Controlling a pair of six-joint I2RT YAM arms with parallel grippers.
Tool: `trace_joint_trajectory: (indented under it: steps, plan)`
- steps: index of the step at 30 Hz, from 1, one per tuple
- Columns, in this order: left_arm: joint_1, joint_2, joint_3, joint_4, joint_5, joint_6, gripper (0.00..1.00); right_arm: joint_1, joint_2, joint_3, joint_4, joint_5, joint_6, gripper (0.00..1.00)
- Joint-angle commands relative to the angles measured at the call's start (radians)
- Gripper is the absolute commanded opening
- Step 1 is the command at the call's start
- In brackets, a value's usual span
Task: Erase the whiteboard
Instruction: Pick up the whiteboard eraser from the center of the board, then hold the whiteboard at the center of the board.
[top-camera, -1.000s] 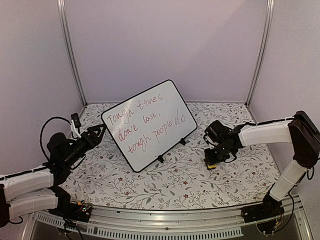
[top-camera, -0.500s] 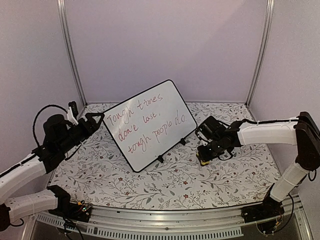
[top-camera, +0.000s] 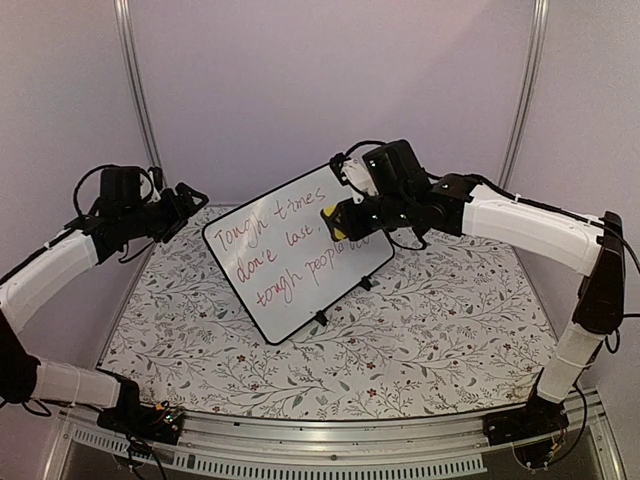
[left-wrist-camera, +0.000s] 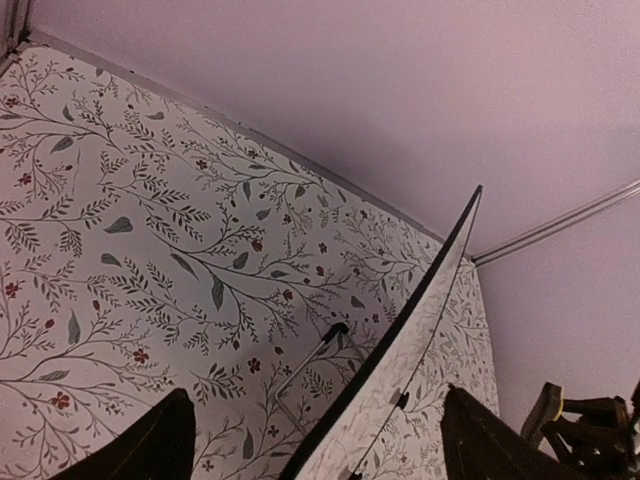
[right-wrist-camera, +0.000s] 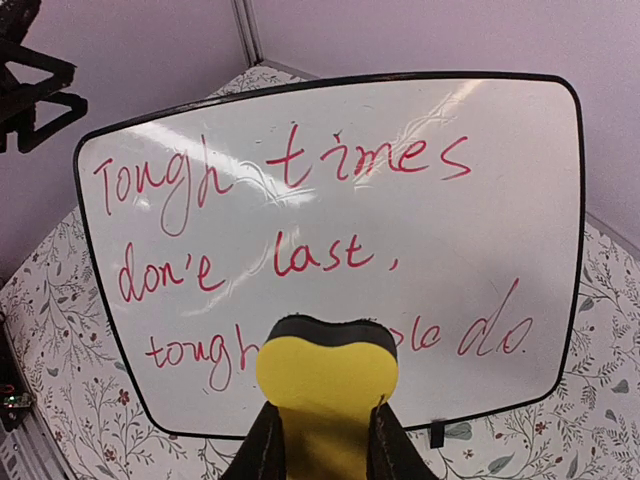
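The whiteboard (top-camera: 290, 250) leans back on small black feet, red handwriting across its face (right-wrist-camera: 400, 230). My right gripper (top-camera: 342, 218) hovers in front of the board's right half, shut on a yellow eraser (right-wrist-camera: 325, 375) with a black felt pad (top-camera: 328, 214). The pad faces the bottom line of writing; I cannot tell whether it touches. My left gripper (top-camera: 192, 203) is raised beside the board's upper left corner, open. In the left wrist view the board's black edge (left-wrist-camera: 420, 300) runs up between my left gripper's (left-wrist-camera: 320, 450) dark fingers, apart from both.
A floral-patterned cloth (top-camera: 400, 330) covers the table. Lilac walls and metal corner posts (top-camera: 140, 100) close in the back and sides. The board's wire stand (left-wrist-camera: 300, 370) rests on the cloth behind it.
My right arm lifted the eraser off the table at the right and swung it up to the board's face. The left arm rose toward the board's upper left corner, its jaws widening.
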Motion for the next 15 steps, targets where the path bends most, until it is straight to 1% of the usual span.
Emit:
trace_joint_trajectory:
  steps: [1, 4, 6, 8, 13, 15]
  plan:
    - [0.043, 0.084, 0.074, -0.053, 0.188, 0.103, 0.83, 0.041, 0.097, 0.141, 0.007, -0.045, -0.068, 0.22]
    - [0.068, 0.15, 0.117, -0.068, 0.252, 0.157, 0.8, 0.066, 0.144, 0.215, -0.009, -0.053, -0.087, 0.22]
    - [0.078, 0.178, 0.126, -0.056, 0.298, 0.181, 0.76, 0.078, 0.163, 0.245, -0.015, -0.059, -0.094, 0.22]
    - [0.078, 0.192, 0.125, -0.036, 0.333, 0.203, 0.74, 0.09, 0.179, 0.271, -0.025, -0.059, -0.099, 0.23]
    - [0.078, 0.218, 0.11, 0.0, 0.423, 0.258, 0.67, 0.119, 0.215, 0.285, -0.018, -0.043, -0.101, 0.23]
    - [0.076, 0.225, 0.096, 0.018, 0.439, 0.26, 0.6, 0.136, 0.226, 0.287, -0.008, -0.023, -0.1, 0.23]
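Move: The right hand already holds the eraser above the whiteboard's face: the first word "Tough" lies about 19 cm to its left, 3 cm farther out and 6 cm lower; the board's middle some 9 cm left, 5 cm ahead and 15 cm below. From the left hand, the board's top-left corner is roughly 4 cm back, 2 cm left and 5 cm below, and "Tough" about 8 cm right, level in reach, 7 cm down. Keeping its grip on the eraser, the right hand sweeps left across the front of the board towards "Tough", about 8 cm, rising and drawing back slightly and slowing as it goes, while the wrist turns some 10 degrees counter-clockwise. The left hand eases right, down and a little forward by a few centimetres above the board's top-left corner, turning about 20 degrees clockwise with its fingers partly closing either side of the line of the top edge; no grip on the board can be seen yet. ##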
